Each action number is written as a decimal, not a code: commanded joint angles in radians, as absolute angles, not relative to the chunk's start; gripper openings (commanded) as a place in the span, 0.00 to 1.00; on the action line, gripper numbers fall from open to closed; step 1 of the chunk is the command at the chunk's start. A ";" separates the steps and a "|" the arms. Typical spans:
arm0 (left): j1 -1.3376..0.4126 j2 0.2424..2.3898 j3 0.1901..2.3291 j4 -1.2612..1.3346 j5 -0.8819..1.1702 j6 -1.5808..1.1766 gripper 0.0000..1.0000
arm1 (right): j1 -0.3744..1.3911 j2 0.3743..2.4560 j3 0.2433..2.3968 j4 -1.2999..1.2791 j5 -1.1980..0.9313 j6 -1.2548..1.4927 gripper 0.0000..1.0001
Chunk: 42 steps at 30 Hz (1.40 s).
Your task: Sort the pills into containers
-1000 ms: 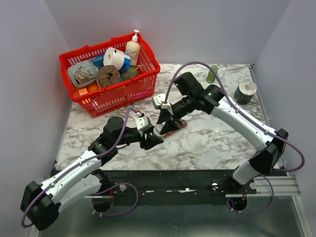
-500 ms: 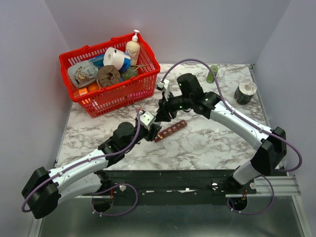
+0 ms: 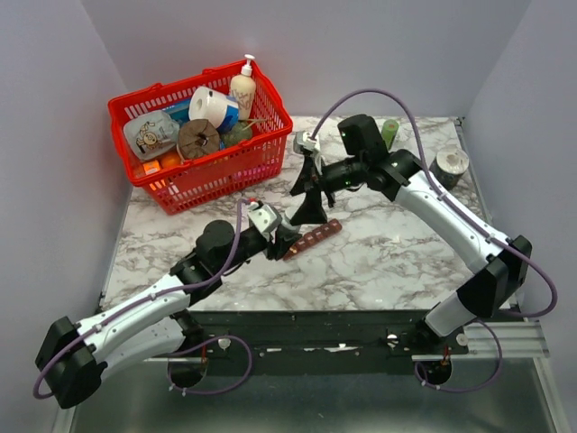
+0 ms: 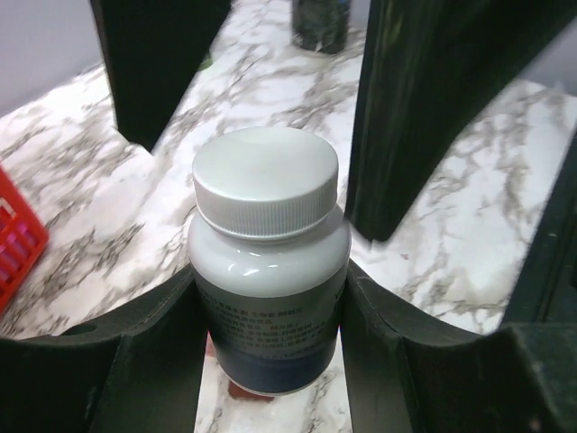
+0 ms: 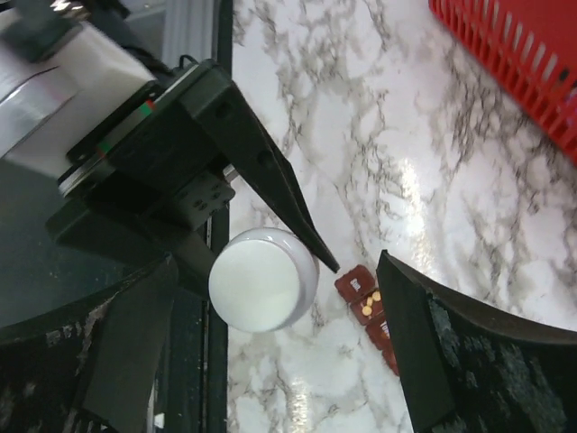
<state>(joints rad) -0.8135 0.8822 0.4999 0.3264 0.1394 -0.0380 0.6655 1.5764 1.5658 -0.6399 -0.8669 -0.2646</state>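
Observation:
My left gripper point(image 4: 269, 302) is shut on a white pill bottle point(image 4: 266, 262), which stands upright with its white ribbed cap point(image 4: 265, 180) on. My right gripper point(image 5: 275, 262) hangs open right above that cap point(image 5: 263, 280), one finger on each side and touching nothing. Its two black fingers point(image 4: 424, 108) stand behind the bottle in the left wrist view. The containers point(image 3: 311, 239), a dark red-brown strip of small compartments, lie on the marble just right of my left gripper point(image 3: 284, 236). One compartment holds a few small yellow pills point(image 5: 370, 302).
A red mesh basket point(image 3: 225, 167) full of household items stands at the back left. A slim green bottle point(image 3: 388, 133) and a dark round roll point(image 3: 448, 167) stand at the back right. The table's near edge and a black rail run below the left gripper.
The right gripper has moved back from the strip and the left gripper, and opened wide. The left gripper still holds the bottle and has shifted slightly.

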 commanded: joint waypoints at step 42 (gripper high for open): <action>-0.762 0.824 0.534 0.515 -0.208 -0.273 0.00 | 0.755 1.522 1.301 -0.410 -0.623 0.055 0.18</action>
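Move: The left hand holds the pill bottle, its cap about 4 cm above the hand point and 1 cm to its right. From the open right hand the cap lies some 2 cm below, about 1 cm back and 1 cm left. The brown pill organizer rests on the table some 19 cm below the left hand, about 4 cm ahead and 5 cm right of it; the red basket stands roughly 25 cm ahead, 22 cm left and 15 cm lower. Back towards the base both hands swing together, 8 to 10 cm, the left turning clockwise with the bottle still gripped, the right counter-clockwise about 30 degrees around the cap. There the right fingers close and pinch the cap; then both swing forward some 7 cm and sink a few, wrists turning the opposite ways, so the cap is twisted clockwise against the bottle. ##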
